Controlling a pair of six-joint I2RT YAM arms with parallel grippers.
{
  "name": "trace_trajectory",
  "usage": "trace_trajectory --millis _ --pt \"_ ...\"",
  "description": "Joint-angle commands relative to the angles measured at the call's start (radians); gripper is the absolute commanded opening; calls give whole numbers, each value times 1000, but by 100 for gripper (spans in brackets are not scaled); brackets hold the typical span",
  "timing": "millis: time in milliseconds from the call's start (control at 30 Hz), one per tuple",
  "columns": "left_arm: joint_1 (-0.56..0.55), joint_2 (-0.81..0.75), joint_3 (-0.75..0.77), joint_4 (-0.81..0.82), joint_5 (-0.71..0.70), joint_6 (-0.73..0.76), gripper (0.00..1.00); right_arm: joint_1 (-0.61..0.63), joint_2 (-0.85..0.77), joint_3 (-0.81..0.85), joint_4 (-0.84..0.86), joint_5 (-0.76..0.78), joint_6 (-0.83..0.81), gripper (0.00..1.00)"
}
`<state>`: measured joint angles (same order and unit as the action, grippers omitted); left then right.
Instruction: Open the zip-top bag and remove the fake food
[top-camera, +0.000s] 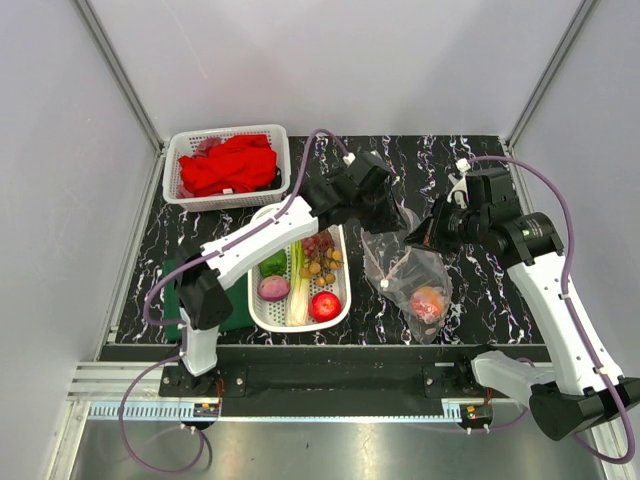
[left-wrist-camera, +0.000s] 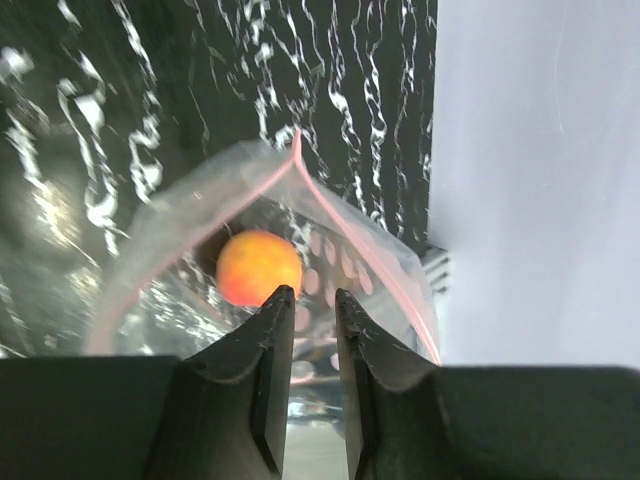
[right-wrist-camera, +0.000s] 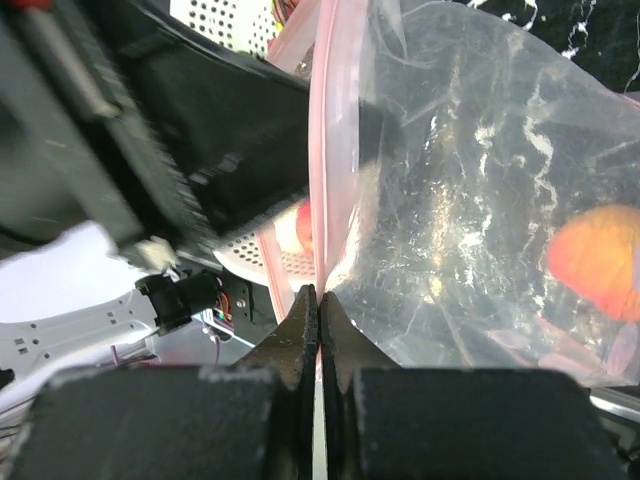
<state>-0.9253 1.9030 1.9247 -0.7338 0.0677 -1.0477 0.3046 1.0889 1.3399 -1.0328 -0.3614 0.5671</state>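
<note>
The clear zip-top bag (top-camera: 405, 268) lies right of the white tray, mouth held up and open, with an orange peach (top-camera: 428, 303) inside. My right gripper (top-camera: 421, 236) is shut on the bag's pink zip strip (right-wrist-camera: 322, 150), which runs straight into its closed jaws (right-wrist-camera: 319, 292). My left gripper (top-camera: 388, 218) sits at the bag mouth. In the left wrist view its fingers (left-wrist-camera: 310, 296) stand a little apart, pointing into the opening at the peach (left-wrist-camera: 258, 267), with only bag film showing beyond the gap. The other fake food lies in the tray: apple (top-camera: 324, 305), onion (top-camera: 273, 288), leek (top-camera: 298, 290), grapes (top-camera: 318, 243), pepper (top-camera: 273, 263).
The white perforated tray (top-camera: 262, 318) sits left of the bag. A white basket (top-camera: 276, 135) holding a red cloth (top-camera: 228, 165) stands at the back left. My left arm (top-camera: 260, 235) stretches across over the tray. Grey walls close in the table on three sides.
</note>
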Motion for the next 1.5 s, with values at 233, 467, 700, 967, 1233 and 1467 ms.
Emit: trace_trajectory --millis 233,467,700,967,1233,1467 --pt "-43 24 -33 11 -49 -169 23 -4 -15 42 97 -30 73 0" --pt "-47 -41 -88 14 -198 -29 21 -4 2 74 181 -93 160 0" --pt "-61 -30 -147 51 -224 109 22 -4 -69 -97 220 -88 171 0" --pt "-112 37 -217 111 -211 259 30 -4 -198 -274 221 -70 203 0" --pt "-119 83 -222 125 -198 308 32 -5 -172 -164 117 -10 163 0" --pt "-118 119 -210 111 -194 339 54 -4 -147 -74 117 -21 180 0"
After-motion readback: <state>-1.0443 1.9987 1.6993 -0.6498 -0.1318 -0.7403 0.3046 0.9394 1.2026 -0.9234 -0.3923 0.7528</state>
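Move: The orange fake fruit, last in the bag, lies about 8 cm back, 7 cm to the right and some 19 cm below the left hand. The bag's open mouth is just under that hand, about 3 cm back and 4 cm down. The tomato in the white basket is roughly 10 cm back, 15 cm left and 20 cm down. From the right hand, which already pinches the bag's rim, the fruit is about 5 cm back, 5 cm right and 22 cm down. Bring the left gripper down about 13 cm through the bag's mouth towards the orange fruit, easing back some 3 cm, tipping the fingers steeper by roughly 20 degrees with a slight clockwise turn, and opening them wider late on. Keep the right fingers pinched on the rim: lift it about 4 cm, then lower it and draw back, coming up again to about the starting height. ##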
